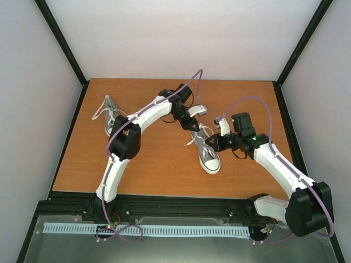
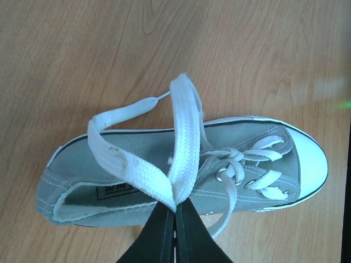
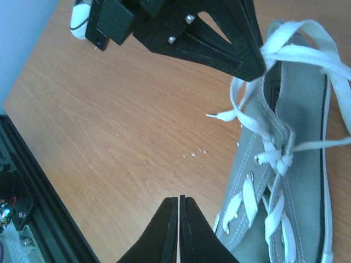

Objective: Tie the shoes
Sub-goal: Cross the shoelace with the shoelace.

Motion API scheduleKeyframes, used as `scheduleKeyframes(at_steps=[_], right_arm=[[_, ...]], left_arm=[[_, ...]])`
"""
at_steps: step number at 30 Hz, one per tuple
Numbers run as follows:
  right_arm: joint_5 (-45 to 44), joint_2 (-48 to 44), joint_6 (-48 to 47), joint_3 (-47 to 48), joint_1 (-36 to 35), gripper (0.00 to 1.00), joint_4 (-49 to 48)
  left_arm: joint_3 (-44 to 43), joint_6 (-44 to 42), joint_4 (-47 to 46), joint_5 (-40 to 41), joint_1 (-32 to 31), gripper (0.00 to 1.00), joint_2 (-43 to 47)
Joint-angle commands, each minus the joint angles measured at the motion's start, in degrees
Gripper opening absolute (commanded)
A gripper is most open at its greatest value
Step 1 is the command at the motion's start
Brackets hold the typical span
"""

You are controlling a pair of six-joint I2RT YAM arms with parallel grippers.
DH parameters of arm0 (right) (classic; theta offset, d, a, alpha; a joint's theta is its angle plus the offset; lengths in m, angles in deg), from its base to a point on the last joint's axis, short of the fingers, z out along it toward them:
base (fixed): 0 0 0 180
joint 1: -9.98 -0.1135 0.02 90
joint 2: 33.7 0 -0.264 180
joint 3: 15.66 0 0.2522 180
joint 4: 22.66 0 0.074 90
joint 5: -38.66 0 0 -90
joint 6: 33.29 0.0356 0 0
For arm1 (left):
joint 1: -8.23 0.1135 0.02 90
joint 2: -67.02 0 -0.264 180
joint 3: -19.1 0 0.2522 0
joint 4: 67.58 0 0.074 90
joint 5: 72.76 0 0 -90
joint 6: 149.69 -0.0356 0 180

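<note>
One grey shoe (image 1: 208, 156) with a white toe cap lies mid-table, toe toward the arms. My left gripper (image 2: 176, 204) is shut on a folded loop of its white lace (image 2: 184, 131), held up above the shoe's opening (image 2: 98, 197); a first knot (image 2: 233, 155) sits over the eyelets. From above, the left gripper (image 1: 195, 129) hangs over the shoe's heel end. My right gripper (image 3: 179, 198) is shut on nothing, just right of the shoe (image 3: 304, 164), raised over bare wood. The other shoe (image 1: 109, 118) lies at the back left, partly hidden behind the left arm.
The wooden table (image 1: 159, 164) is walled by pale panels on three sides, with a black rail (image 1: 164, 205) along its near edge. The left gripper's black fingers (image 3: 219, 38) reach across the top of the right wrist view.
</note>
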Motion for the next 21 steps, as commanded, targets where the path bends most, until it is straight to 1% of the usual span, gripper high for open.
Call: scheduleKeyframes(at_steps=[1, 3, 5, 8, 10, 13, 15, 16, 17, 19, 21], right_arm=[[-4.95, -1.94, 0.73, 0.80, -0.38, 0.03, 3.62], [-6.81, -0.40, 0.89, -0.18, -0.38, 0.03, -0.85], [-7.16, 1.94, 1.23, -1.91, -0.38, 0.04, -8.90], [-11.00, 4.73, 0.74, -4.38, -0.38, 0.04, -17.43], [-11.78, 5.50, -0.16, -4.74, -0.25, 0.06, -20.50], [-11.51, 4.79, -2.68, -4.20, 0.95, 0.12, -21.44], [-10.96, 4.53, -4.03, -4.69, 3.40, 0.18, -22.13], [-9.30, 5.06, -4.76, -4.94, 5.43, 0.24, -22.63], [-6.38, 6.41, -5.59, -4.81, 7.66, 0.30, -22.69], [1.60, 10.63, -6.83, -4.12, 11.11, 0.45, -23.56], [6.92, 14.50, -7.01, -3.54, 13.28, 0.54, -26.17]], left_arm=[[0.52, 0.93, -2.07, 0.31, -0.30, 0.01, 3.23], [0.29, 1.26, -2.34, 0.11, -0.31, 0.01, 3.18], [0.02, 1.39, -2.51, -0.18, -0.31, 0.01, 3.32], [-0.03, 1.68, -2.78, 0.18, -0.31, 0.01, 3.69], [-0.01, 1.52, -2.84, 0.68, -0.31, 0.01, 3.83], [0.15, 1.06, -2.55, 1.61, -0.31, 0.01, 4.27], [0.17, 0.61, -2.50, 1.58, -0.27, 0.01, 4.65], [0.17, 0.35, -2.43, 1.26, -0.30, 0.01, 4.84], [0.05, 0.22, -2.37, 0.99, -0.31, 0.01, 5.05], [-0.45, -0.35, -2.03, 0.40, -0.31, 0.01, 5.17], [-0.86, -1.04, -1.66, 0.08, -0.31, 0.01, 5.11]])
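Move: The loose end of the pinched white lace is about 6 cm ahead of the right hand, 2 cm to its right and 6 cm below. The left gripper, still pinching that lace, is roughly 5 cm ahead, 5 cm left and 5 cm lower; the near shoe's middle is some 2 cm back, level sideways, 12 cm below. From the left hand, the lace end hangs about 1 cm ahead, 6 cm right, 2 cm lower. Right hand sweeps about 8 cm forward, then also 5 cm right, opening halfway around the lace end; left keeps pinching. ##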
